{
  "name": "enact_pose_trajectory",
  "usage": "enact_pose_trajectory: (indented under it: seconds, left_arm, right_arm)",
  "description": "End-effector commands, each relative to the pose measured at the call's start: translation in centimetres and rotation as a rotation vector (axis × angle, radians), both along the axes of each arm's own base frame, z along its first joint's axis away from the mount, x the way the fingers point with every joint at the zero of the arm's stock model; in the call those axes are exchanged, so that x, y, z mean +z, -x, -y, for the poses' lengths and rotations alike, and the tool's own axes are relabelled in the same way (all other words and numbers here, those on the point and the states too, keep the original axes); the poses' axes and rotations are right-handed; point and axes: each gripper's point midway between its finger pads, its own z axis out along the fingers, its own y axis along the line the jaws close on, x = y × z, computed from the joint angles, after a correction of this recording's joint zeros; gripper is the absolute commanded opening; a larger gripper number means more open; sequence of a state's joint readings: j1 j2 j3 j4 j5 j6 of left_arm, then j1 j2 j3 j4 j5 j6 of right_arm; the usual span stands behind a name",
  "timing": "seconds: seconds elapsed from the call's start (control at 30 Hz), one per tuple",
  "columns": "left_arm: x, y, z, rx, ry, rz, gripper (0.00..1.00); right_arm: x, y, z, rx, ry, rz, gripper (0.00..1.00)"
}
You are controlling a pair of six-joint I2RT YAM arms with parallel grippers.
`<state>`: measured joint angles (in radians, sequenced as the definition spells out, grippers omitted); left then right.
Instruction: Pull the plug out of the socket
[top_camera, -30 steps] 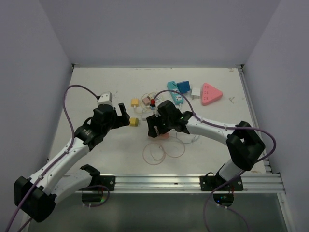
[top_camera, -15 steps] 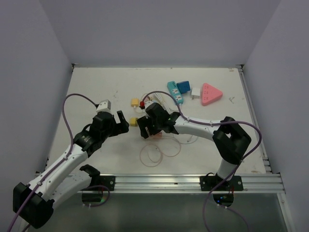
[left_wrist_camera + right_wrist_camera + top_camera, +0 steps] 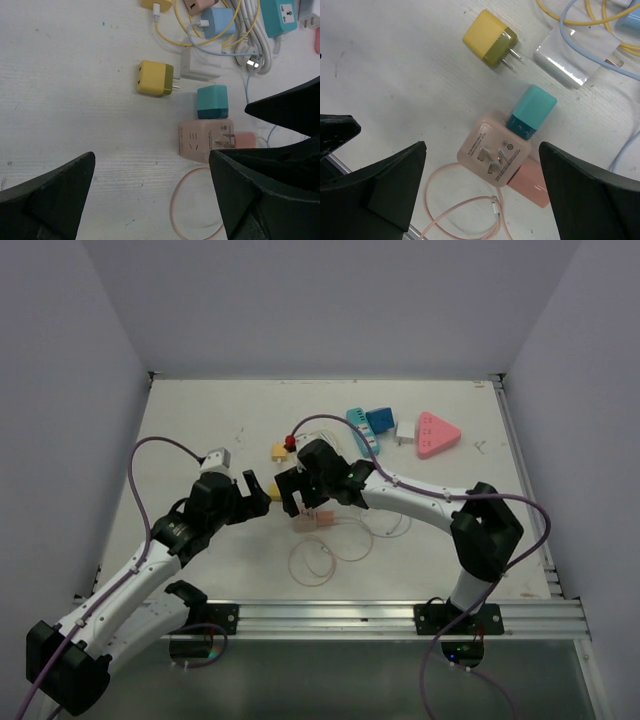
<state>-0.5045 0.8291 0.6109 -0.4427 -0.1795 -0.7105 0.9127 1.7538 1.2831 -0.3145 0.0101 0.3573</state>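
The socket is a pale pink cube (image 3: 495, 155) lying on the white table with its own prongs up. A teal plug (image 3: 530, 117) sits in one side of it and a salmon plug (image 3: 532, 187) in another. My right gripper (image 3: 482, 170) hangs open just above the cube and holds nothing. My left gripper (image 3: 152, 200) is open too, to the cube's (image 3: 205, 141) left and clear of it. In the top view both grippers, the left (image 3: 255, 490) and the right (image 3: 292, 495), nearly meet beside the cube (image 3: 308, 523). A loose yellow plug (image 3: 490, 37) lies close by.
A pink cable (image 3: 325, 555) lies coiled in front of the cube. A white adapter (image 3: 201, 64) with yellow and blue cables lies behind it. A teal power strip (image 3: 362, 430), a blue adapter (image 3: 381, 420) and a pink triangular strip (image 3: 435, 433) sit at the back right.
My right gripper has moved left and opened, and the pink cube now lies free under it. The cube and cable loops have shifted left. My left arm has barely moved.
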Motion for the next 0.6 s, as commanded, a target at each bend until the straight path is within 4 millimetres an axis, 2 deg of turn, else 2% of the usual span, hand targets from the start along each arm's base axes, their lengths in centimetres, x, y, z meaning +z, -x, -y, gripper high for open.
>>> enact_pose_trajectory:
  seconds: [0.0,0.23,0.3,0.33,0.37,0.43,0.57]
  left_arm:
    - [0.9,-0.1,0.7,-0.009,0.055,0.021,1.0]
    - [0.4,-0.3,3.3,-0.063,0.106,-0.015,0.98]
    - [0.3,-0.1,4.5,-0.077,0.09,-0.014,0.98]
    - [0.2,0.2,5.8,-0.098,0.085,-0.032,0.98]
    - [0.2,0.3,6.3,-0.099,0.08,-0.035,0.98]
    - [-0.2,0.1,7.2,-0.085,0.076,-0.058,0.98]
    - [-0.7,-0.7,8.0,-0.028,0.064,-0.093,0.98]
  right_arm:
    - [4.4,-0.2,1.2,-0.018,-0.025,0.081,0.98]
    - [6.9,-0.5,6.4,-0.131,-0.015,0.12,0.97]
    - [6.2,-0.6,8.4,-0.179,0.014,0.121,0.97]
    - [6.6,-0.9,9.7,-0.209,0.007,0.128,0.97]
    - [5.6,-0.6,10.8,-0.229,0.021,0.107,0.97]
    - [5.3,-1.1,12.9,-0.286,0.012,0.096,0.97]
    - [4.4,-0.3,16.0,-0.346,0.001,0.097,0.96]
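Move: The pink socket cube stands about 11 cm to the left hand's right, 2 cm ahead and 8 cm below it; the yellow plug lies 9 cm ahead and 5 cm to its right. From the right hand, already open and clear above it, the cube is roughly 5 cm down, 2 cm right and 1 cm back. The salmon plug sits some 5 cm right of the cube, level with it, and the teal plug about 5 cm beyond the cube. The right hand, empty and wide open, clears off to its right by about 14 cm, first climbing well up and away from the pink cube and over the salmon plug, then sinking a little again while turning some 15 degrees clockwise. As it makes room, the left hand sets off to the right towards the cube, about 7 cm, sinking 3 cm and easing slightly back, its open fingers tipping further down and swinging a little clockwise, without reaching the cube yet. ##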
